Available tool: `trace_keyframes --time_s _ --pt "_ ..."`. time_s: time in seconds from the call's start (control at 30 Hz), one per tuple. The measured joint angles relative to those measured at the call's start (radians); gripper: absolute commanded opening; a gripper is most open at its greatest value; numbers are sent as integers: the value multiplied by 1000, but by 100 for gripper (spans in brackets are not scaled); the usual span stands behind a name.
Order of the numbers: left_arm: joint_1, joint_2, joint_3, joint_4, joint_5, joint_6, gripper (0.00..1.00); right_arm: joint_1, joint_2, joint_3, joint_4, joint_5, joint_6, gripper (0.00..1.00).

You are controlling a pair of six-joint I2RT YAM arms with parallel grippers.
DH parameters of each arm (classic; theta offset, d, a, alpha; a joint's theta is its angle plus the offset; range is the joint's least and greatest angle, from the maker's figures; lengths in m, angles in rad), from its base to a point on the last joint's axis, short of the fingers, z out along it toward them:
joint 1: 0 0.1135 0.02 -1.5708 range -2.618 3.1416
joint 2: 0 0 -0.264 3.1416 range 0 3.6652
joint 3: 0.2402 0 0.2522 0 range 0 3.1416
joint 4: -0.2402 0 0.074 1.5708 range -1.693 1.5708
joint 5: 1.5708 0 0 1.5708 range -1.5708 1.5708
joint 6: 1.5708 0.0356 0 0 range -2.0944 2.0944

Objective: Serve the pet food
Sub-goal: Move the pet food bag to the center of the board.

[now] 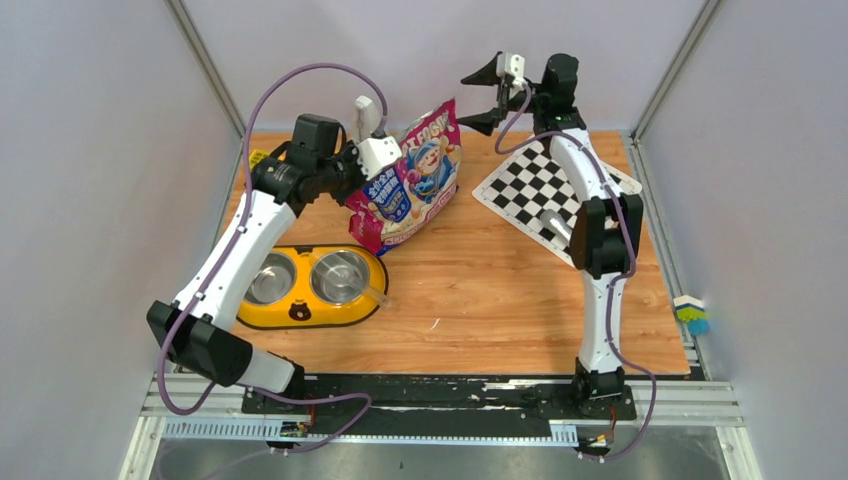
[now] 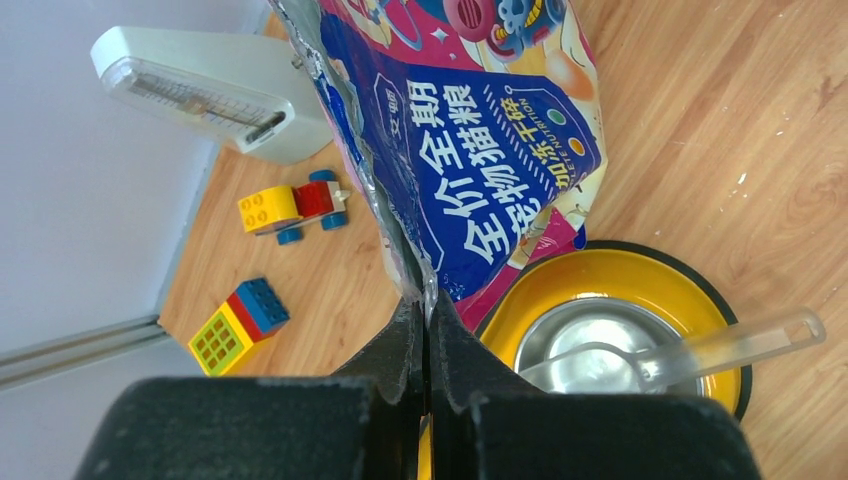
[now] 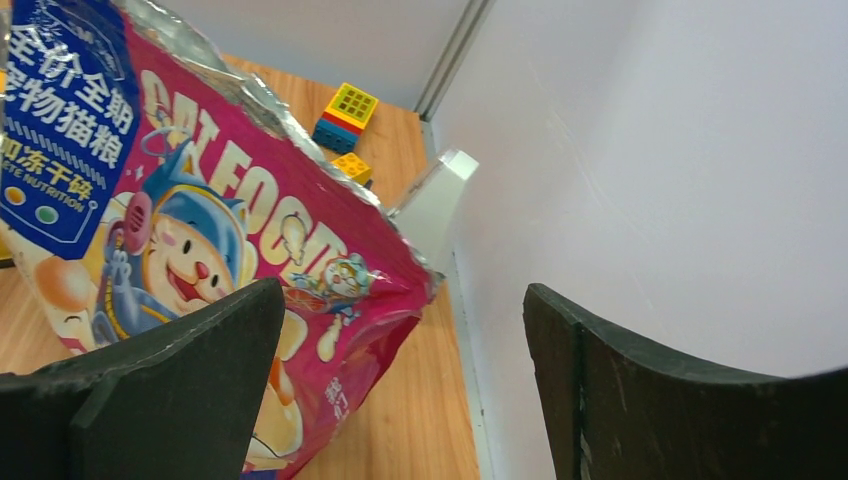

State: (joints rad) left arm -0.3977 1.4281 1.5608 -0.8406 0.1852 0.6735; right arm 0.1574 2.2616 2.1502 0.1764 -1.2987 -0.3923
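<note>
The glossy pink and blue cat-food bag (image 1: 410,185) hangs tilted above the back left of the table, its lower end over the yellow double-bowl feeder (image 1: 300,312). My left gripper (image 2: 428,305) is shut on the bag's crinkled silver edge (image 2: 400,240). My right gripper (image 1: 482,97) stands open, raised by the bag's upper right corner; in its own view the bag (image 3: 200,220) lies against the left finger and nothing is between the fingers. A clear plastic scoop (image 2: 700,350) rests in one steel bowl (image 2: 590,345). The pet food itself is hidden; no kibble shows.
A checkerboard mat (image 1: 540,190) lies at the back right. Toy bricks (image 2: 240,325), a small toy car (image 2: 292,207) and a white device (image 2: 215,95) sit in the back left corner. Walls close in on three sides. A small block (image 1: 692,315) sits off the right edge.
</note>
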Motion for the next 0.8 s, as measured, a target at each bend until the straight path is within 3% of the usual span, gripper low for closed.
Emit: trace_keyframes --time_s 0.23,0.47,0.53,0.6,0.8 --pt "1 34 51 -41 15 -16 0 -18 44 4 106 7 101 82" --pt "1 37 57 -49 16 -18 3 -26 106 -51 234 -45 302 79" --pt "1 37 57 -49 15 -19 8 -26 113 -72 251 -46 335 77" --pt "1 38 57 -48 15 -20 22 -26 119 -86 264 -44 353 73" --pt "0 48 57 -37 24 -26 47 -19 126 -108 276 -36 373 57"
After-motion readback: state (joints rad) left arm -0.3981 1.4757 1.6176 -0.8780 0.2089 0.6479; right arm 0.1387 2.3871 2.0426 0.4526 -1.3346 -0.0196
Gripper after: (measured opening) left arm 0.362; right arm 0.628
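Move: The left fingers still pinch the near-left top corner of the pet food bag, whose middle is about 6 cm ahead, 10 cm to the right and 13 cm below. The feeding bowls lie some 12 cm back and 12 cm to the left of that hand. From the open right hand, the bag's middle is roughly 12 cm back, 11 cm left and 17 cm down; the white bottle stands about 24 cm left and 2 cm ahead, behind the bag. Down some 8 cm goes the right hand beside the bag's far right edge, after edging about a centimetre forward, its fingers still pointing left. It rolls about 20 degrees so that its forward side dips, and its wide-open fingers begin to narrow around the bag's side without shutting. The left hand all but stays put and late on opens its fingers about a third of the way, loosening its pinch on the top corner. ##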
